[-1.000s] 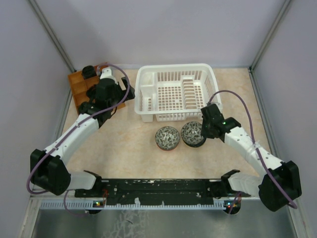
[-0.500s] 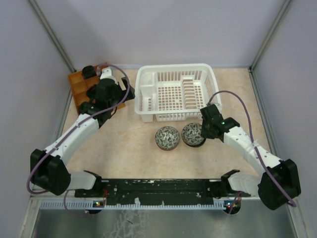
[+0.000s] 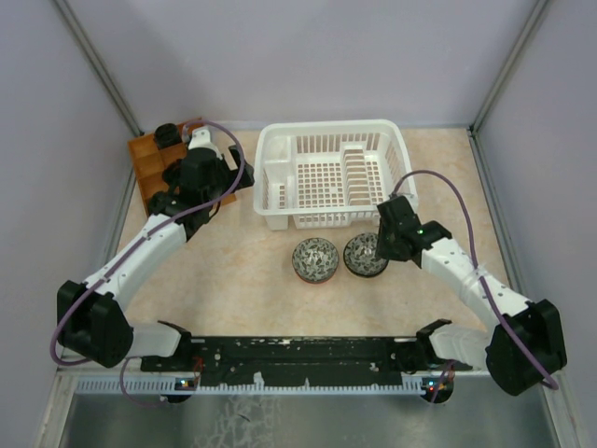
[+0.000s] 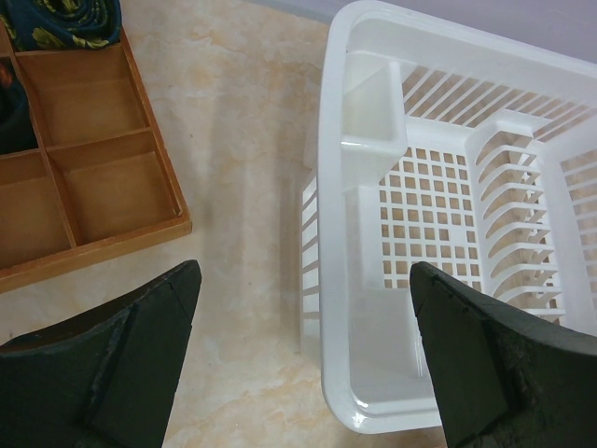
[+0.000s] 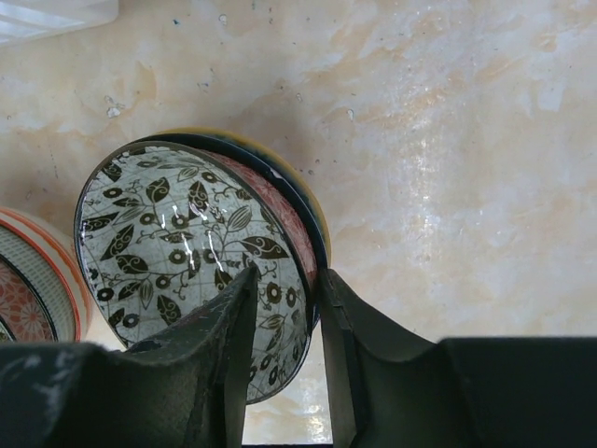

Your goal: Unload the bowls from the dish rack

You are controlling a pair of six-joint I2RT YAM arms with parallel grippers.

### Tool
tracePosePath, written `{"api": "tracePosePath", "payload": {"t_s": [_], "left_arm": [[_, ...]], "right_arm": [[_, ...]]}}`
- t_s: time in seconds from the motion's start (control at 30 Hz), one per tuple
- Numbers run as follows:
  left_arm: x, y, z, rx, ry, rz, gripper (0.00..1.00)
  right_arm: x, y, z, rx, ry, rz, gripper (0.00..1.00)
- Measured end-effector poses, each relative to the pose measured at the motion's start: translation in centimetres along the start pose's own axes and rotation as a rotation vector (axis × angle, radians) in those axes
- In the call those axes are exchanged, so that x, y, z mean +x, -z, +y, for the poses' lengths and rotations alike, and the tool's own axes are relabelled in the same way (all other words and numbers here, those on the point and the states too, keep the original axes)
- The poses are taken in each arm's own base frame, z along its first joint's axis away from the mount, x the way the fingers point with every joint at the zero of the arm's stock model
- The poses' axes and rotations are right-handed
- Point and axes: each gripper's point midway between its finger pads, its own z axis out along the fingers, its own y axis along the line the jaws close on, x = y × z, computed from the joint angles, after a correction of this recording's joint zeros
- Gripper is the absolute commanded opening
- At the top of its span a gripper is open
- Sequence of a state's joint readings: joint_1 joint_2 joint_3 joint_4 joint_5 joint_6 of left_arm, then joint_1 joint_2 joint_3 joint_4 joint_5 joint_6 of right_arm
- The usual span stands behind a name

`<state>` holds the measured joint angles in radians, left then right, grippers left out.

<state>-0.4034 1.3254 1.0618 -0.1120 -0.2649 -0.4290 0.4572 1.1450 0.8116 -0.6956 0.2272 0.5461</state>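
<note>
The white dish rack (image 3: 326, 128) stands at the back centre, with no bowls showing in it. Two patterned bowls sit on the table in front of it. My right gripper (image 3: 379, 248) is opening at the rim of the right bowl (image 3: 362, 255), a dark grey-and-white leaf-patterned one (image 5: 177, 224), with one finger inside and one outside (image 5: 284, 275). Coloured rims show beneath this bowl, as if nested. The left bowl (image 3: 315, 259) shows an orange-striped side (image 5: 28, 271). My left gripper (image 4: 303, 280) is open and empty above the rack's left end (image 4: 336, 233).
An orange-brown compartment tray (image 3: 149, 166) lies at the back left, beside the rack; its empty cells (image 4: 93, 187) show in the left wrist view. Grey walls close the table on three sides.
My right gripper and the right bowl have hardly moved. The left arm has not moved.
</note>
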Motion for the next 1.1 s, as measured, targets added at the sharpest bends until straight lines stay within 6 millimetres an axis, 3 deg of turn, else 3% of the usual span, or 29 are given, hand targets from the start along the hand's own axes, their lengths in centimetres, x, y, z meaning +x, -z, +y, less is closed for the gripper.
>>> {"api": "tracePosePath", "payload": {"t_s": [0.33, 0.6, 0.83, 1.1], "left_arm": [[0.0, 0.0, 0.0, 0.000, 0.000, 0.000, 0.99], [0.0, 0.0, 0.0, 0.002, 0.000, 0.001, 0.99], [0.1, 0.0, -0.1, 0.005, 0.001, 0.003, 0.99], [0.1, 0.0, -0.1, 0.007, 0.000, 0.003, 0.99]], "right_arm": [[-0.1, 0.8, -0.5, 0.007, 0.000, -0.018, 0.34], [-0.1, 1.4, -1.0, 0.018, 0.001, -0.027, 0.11], [-0.1, 1.4, -1.0, 0.022, 0.000, -0.029, 0.00], [0.0, 1.1, -1.3, 0.028, -0.006, -0.037, 0.00]]}}
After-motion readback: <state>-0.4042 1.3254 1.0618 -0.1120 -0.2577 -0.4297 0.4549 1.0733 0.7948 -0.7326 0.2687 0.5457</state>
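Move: The top leaf-patterned bowl's near-right rim lies between the right hand's parted fingers. The stack's middle is about 5 cm to the left and level front to back, some 3 cm below. The other bowl stack stands some 15 cm left and 1 cm back. The dish rack's middle is about 20 cm ahead and 12 cm left. From the left hand the leaf-patterned bowl lies some 30 cm right, 17 cm back and 17 cm lower. The right hand comes free of the leaf-patterned bowl's rim, backing about 2 cm right, up and back, fingers closing. ##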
